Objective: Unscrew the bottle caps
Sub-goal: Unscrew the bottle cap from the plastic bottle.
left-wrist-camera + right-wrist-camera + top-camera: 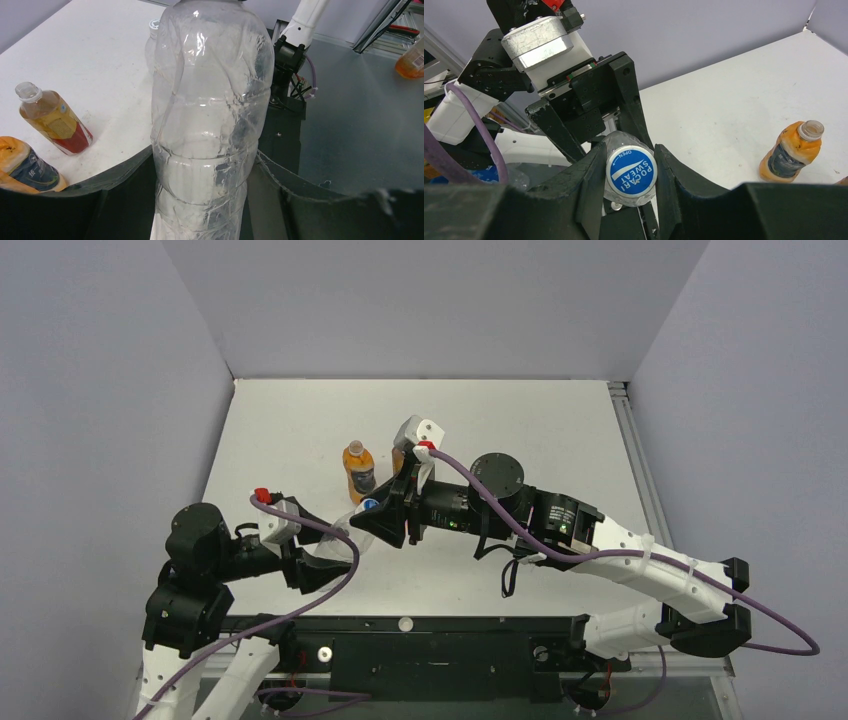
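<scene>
The clear bottle (210, 125), crumpled and colourless, is held up off the table between the two arms. My left gripper (205, 165) is shut on its body, a dark finger pressed against each side. The bottle's blue cap (631, 172), printed with white letters, sits between the fingers of my right gripper (631, 173), which is shut on it. From above, only the right gripper (385, 520) is at the blue cap (370, 505). The orange bottle (358, 468) with a dark label stands just behind. The reddish-brown bottle (55, 120) has a pale, open neck.
The orange bottle (791, 152) stands on the white table (300, 430), behind my right gripper. Grey walls close the table in on three sides. A black rail (420, 625) runs along the near edge. A purple cable (560, 550) trails over the right arm.
</scene>
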Robot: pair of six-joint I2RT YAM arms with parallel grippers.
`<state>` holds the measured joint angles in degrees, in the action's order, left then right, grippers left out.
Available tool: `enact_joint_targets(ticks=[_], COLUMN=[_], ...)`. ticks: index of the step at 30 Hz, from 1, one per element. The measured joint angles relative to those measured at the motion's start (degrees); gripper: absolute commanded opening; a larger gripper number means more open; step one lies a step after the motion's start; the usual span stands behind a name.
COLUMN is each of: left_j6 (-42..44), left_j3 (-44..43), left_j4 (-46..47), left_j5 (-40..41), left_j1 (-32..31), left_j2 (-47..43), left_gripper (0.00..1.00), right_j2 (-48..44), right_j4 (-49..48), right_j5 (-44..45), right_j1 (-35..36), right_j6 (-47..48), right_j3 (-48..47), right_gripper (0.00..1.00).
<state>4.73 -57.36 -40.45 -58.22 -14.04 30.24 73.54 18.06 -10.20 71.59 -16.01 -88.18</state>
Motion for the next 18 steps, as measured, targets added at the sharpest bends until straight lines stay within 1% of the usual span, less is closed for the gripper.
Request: enact_joint_targets(ticks=[2, 3, 4, 5, 6, 8, 9, 11, 12, 14, 18], left_j6=[-0.1, -0.2, -0.3, -0.6, -0.8, -1.0, -1.0, -1.1, -1.4, -2.6, -3.8], left_j3=[0.0, -0.1, -0.3, -0.5, -0.8, -1.3, -1.6, -1.6, -1.6, -1.4, -1.1], left_j4=[0.4, 0.4, 0.4, 0.4, 0.4, 0.4, 0.4, 0.5, 0.8, 2.0, 4.4], left_j5=[-0.1, -0.1, 0.0, 0.1, 0.3, 0.9, 1.1, 2.2, 3.1, 5.7, 12.0], left_j1=[0.0, 0.0, 0.0, 0.0, 0.0, 0.1, 0.1, 0.1, 0.1, 0.1, 0.1], left_j2=[0.3, 0.5, 0.6, 0.7, 0.9, 1.0, 1.0, 1.0, 1.0, 1.0, 1.1], left_gripper=[0.26, 0.26, 0.25, 0.25, 0.24, 0.21, 0.2, 0.16, 0.12, 0.09, 0.08], right_j2=[0.5, 0.9, 1.4, 1.8, 2.1, 2.2, 2.2, 2.1, 1.9, 1.4, 2.1], right_j4=[0.4, 0.6, 0.9, 1.2, 1.2, 1.2, 0.7, -1.5, -3.0, -5.6, -7.2], right_j5=[-0.2, -0.3, -0.4, -0.5, -0.4, 0.3, 1.2, 4.9, 6.8, 11.1, 20.0], right_j1=[0.0, -0.2, -0.3, -0.3, -0.4, -0.3, -0.3, -0.3, -0.3, -0.3, 0.0], right_j6=[0.0, 0.0, 0.0, 0.0, 0.0, -1.0, -1.2, -2.7, -3.8, -6.0, -9.9], right_j3=[-0.9, -1.5, -2.2, -2.9, -3.4, -3.7, -3.7, -3.3, -2.6, -1.1, -1.6], right_gripper=[0.1, 0.14, 0.29, 0.37, 0.6, 0.78, 0.81, 0.82, 0.82, 0.83, 0.83])
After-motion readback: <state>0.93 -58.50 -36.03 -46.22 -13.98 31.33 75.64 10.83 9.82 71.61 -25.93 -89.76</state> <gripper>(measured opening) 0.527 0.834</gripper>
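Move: The blue-topped white cap is already between the right hand's fingertips, at its hand point; from the left hand, which already grips the clear bottle's body, the cap lies about 7 cm to the right, 2 cm ahead and some 10 cm higher. On the table stand the orange bottle, about 18 cm ahead of the right hand and 5 cm to its left, and the amber bottle, some 21 cm ahead and 5 cm to its right, both roughly 20 cm lower. After a brief creep up and slightly to the left with its grip kept, the right hand spreads its fingers wide and lets go of the cap, then swings about 6 cm forward and 3 cm up while the wrist turns some 20 degrees clockwise, ending with the cap still close by between its open fingers. The left hand keeps its hold on the clear bottle's body and carries it the same way, mostly in the later part, about 4 cm forward and a little up and left, turning a good 10 degrees counter-clockwise. ##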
